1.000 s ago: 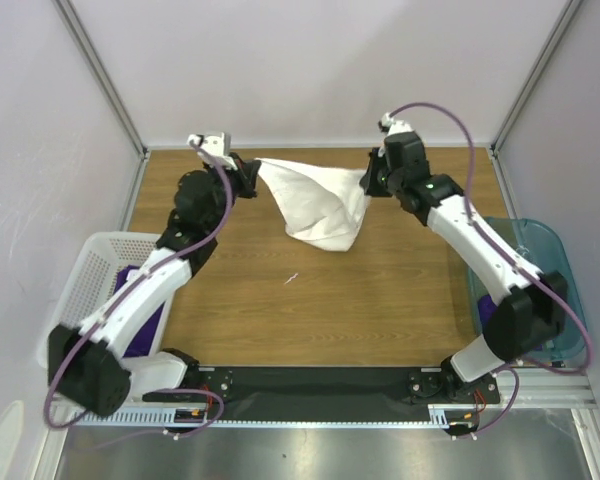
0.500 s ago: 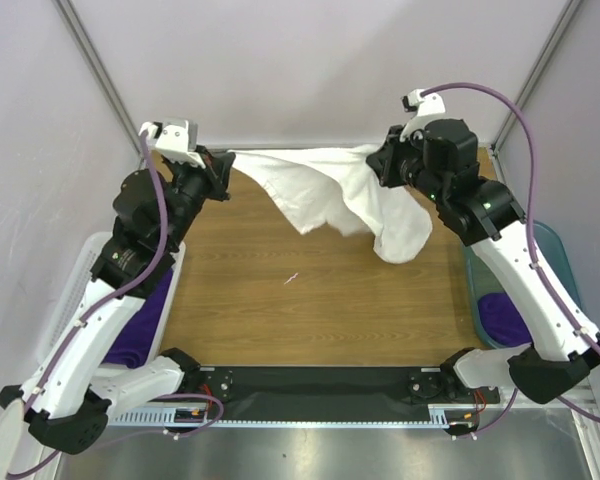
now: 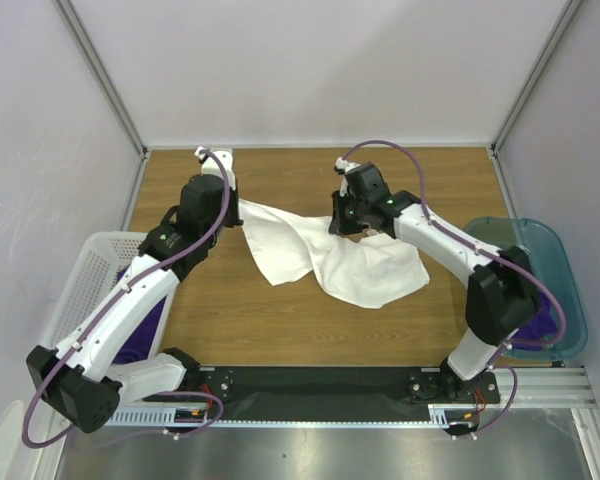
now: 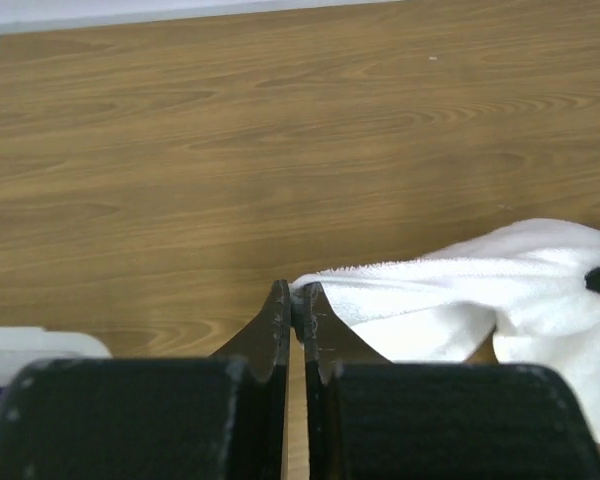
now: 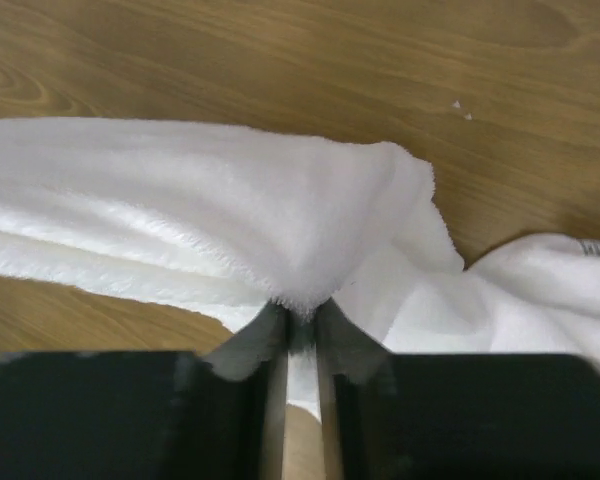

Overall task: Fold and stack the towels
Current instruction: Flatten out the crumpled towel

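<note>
A large white towel (image 3: 352,268) hangs rumpled between my grippers, its lower part spread across the middle of the wooden table. My left gripper (image 3: 237,213) is shut on its left corner; in the left wrist view the cloth edge (image 4: 400,285) runs off to the right from the closed tips (image 4: 296,298). My right gripper (image 3: 346,222) sits low over the towel's far edge, and its jaws (image 5: 300,315) stand almost together with a fuzzy fold of white towel (image 5: 230,200) between the tips. Deep-purple towels lie in the basket (image 3: 150,318) and in the bin (image 3: 550,322).
A white perforated basket (image 3: 90,270) stands at the table's left edge, its corner (image 4: 30,345) showing in the left wrist view. A teal plastic bin (image 3: 540,240) stands at the right edge. Grey walls with metal posts close in the back and sides.
Both arms have come down and toward the table's middle. The white towel, stretched in the air between the grippers before, is still held up between them, with only its lower part on the table. The right jaws have parted very slightly.
</note>
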Controlling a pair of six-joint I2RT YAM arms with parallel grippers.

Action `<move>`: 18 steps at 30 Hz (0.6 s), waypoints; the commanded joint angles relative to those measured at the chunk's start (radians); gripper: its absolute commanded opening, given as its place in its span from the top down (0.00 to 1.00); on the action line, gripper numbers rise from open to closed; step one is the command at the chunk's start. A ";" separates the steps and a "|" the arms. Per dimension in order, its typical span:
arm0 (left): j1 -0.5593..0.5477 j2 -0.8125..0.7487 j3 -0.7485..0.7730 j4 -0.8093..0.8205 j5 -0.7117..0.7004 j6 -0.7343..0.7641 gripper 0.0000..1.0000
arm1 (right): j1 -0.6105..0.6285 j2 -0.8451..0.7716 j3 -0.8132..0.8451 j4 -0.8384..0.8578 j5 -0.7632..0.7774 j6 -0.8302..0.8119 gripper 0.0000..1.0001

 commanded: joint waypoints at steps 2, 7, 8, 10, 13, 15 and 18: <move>0.075 -0.013 0.004 0.077 -0.134 -0.014 1.00 | 0.012 0.051 0.096 -0.067 0.083 -0.034 0.52; 0.116 0.025 0.018 0.087 -0.133 -0.023 1.00 | 0.022 -0.103 -0.052 -0.082 0.197 -0.022 0.00; 0.133 0.033 0.021 0.091 -0.131 -0.025 1.00 | 0.010 -0.137 -0.087 -0.082 0.217 -0.005 0.00; 0.156 0.038 0.025 0.091 -0.122 -0.034 1.00 | -0.021 -0.246 -0.161 -0.096 0.257 0.088 0.00; 0.202 0.027 0.018 0.086 -0.128 -0.045 1.00 | -0.130 -0.376 -0.322 -0.084 0.242 0.209 0.00; 0.233 0.002 0.001 0.095 -0.131 -0.059 1.00 | -0.229 -0.424 -0.448 -0.056 0.208 0.254 0.00; 0.242 -0.018 -0.020 0.109 -0.133 -0.063 0.99 | -0.282 -0.484 -0.534 -0.015 0.246 0.285 0.01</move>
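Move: The white towel is pinched by both hands. Its loose right end lies about 21 cm to the right hand's right, 10 cm back and 10 cm below; the teal bin is some 46 cm right and 12 cm back of that hand. From the left hand, the same end is roughly 42 cm right, 12 cm back and 23 cm below, and the white basket some 33 cm left, 18 cm back. Right fingers open wide, releasing the towel, and swing about 16 cm right; the left keeps pulling its corner left. ##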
